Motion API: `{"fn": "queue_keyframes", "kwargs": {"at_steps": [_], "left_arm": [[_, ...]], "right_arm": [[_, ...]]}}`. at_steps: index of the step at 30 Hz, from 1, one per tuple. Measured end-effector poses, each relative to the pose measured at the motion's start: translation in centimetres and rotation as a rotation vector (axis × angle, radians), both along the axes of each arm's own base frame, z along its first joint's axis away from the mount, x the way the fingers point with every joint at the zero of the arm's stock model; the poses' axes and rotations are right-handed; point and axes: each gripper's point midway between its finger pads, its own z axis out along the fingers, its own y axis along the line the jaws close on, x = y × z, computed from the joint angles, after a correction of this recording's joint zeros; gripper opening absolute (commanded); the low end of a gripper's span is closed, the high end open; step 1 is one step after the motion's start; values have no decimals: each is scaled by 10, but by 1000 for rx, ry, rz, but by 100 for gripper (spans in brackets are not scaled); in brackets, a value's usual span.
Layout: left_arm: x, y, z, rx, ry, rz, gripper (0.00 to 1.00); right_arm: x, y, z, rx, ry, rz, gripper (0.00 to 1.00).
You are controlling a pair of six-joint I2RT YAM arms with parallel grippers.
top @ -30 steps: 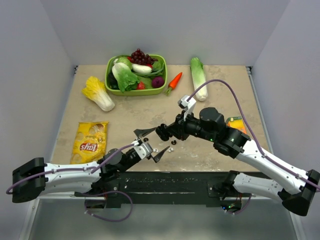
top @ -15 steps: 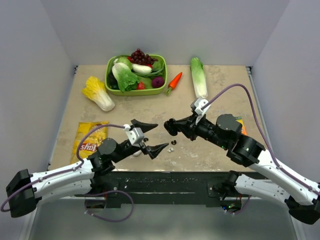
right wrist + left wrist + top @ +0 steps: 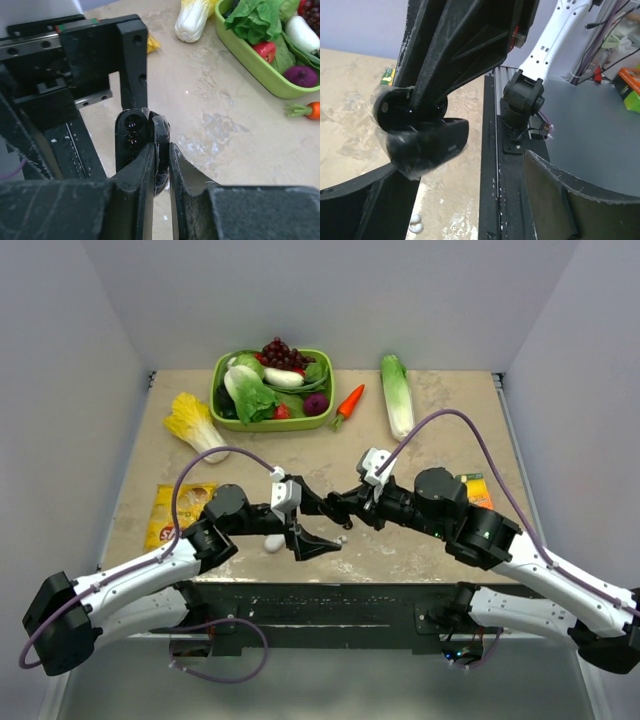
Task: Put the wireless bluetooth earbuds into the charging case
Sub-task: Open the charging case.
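Observation:
My right gripper [image 3: 335, 508] [image 3: 161, 150] is shut on a small black piece [image 3: 134, 136] with two round glossy sockets, wrapped in clear film, held above the table. My left gripper [image 3: 315, 522] [image 3: 465, 210] is open wide. Its fingers [image 3: 555, 200] straddle the right gripper's tip and the black piece [image 3: 422, 142]. A white oval thing lies on the table, beside and below the left wrist. Two tiny white earbuds [image 3: 343, 538] [image 3: 414, 225] lie together on the table under the grippers.
At the back is a green bowl [image 3: 270, 427] of vegetables, with a cabbage [image 3: 197, 427], a carrot [image 3: 348, 405] and a long lettuce [image 3: 397, 395] around it. A yellow chips bag [image 3: 170, 515] lies left, an orange packet [image 3: 472, 487] right. A black rail [image 3: 330, 600] lines the near edge.
My left gripper has lifted and swung right, up to the right gripper's tip, its jaws a little narrower. The right gripper drew back to the right, then came left again, still shut.

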Motion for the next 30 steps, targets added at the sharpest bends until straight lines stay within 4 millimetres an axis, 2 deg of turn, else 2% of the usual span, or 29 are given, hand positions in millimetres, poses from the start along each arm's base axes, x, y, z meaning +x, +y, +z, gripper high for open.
{"fn": "queue_keyframes", "kwargs": {"at_steps": [7, 10, 16, 17, 21, 25, 30], "left_arm": [[1, -3, -4, 18, 17, -51, 80], [3, -2, -3, 15, 15, -51, 76], [4, -1, 0, 6, 22, -50, 61], [4, -1, 0, 5, 23, -50, 53], [7, 0, 3, -6, 21, -42, 42], [9, 0, 5, -15, 28, -40, 36], [8, -1, 3, -14, 35, -53, 15]], "right_arm": [[-9, 5, -5, -29, 2, 40, 0], [-9, 5, -5, -30, 1, 41, 0], [-10, 8, -7, -41, 8, 53, 0], [-10, 9, -8, -43, 11, 58, 0], [-12, 11, -9, -44, 14, 71, 0], [-13, 11, -7, -41, 11, 77, 0], [-13, 11, -7, -43, 11, 78, 0]]}}
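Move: The open black charging case hangs at the right hand's fingertips, its middle about 2 cm back and 1 cm left of that hand. From the wide-open left hand it lies some 3 cm ahead, 2 cm right and 1 cm up. On the table roughly 20 cm below the left hand, a white earbud pair lies about 4 cm ahead and 5 cm to the right, and the white case about 3 cm ahead and 13 cm left. Back, left and slightly down, by under 2 cm in all, the right hand brings the open case in between the left fingers, keeping its pinch on the lid. The left hand edges about 1 cm forward and, mostly in the second half, closes from wide open to under half, its fingers coming onto the front and rear sides of the case's base. ##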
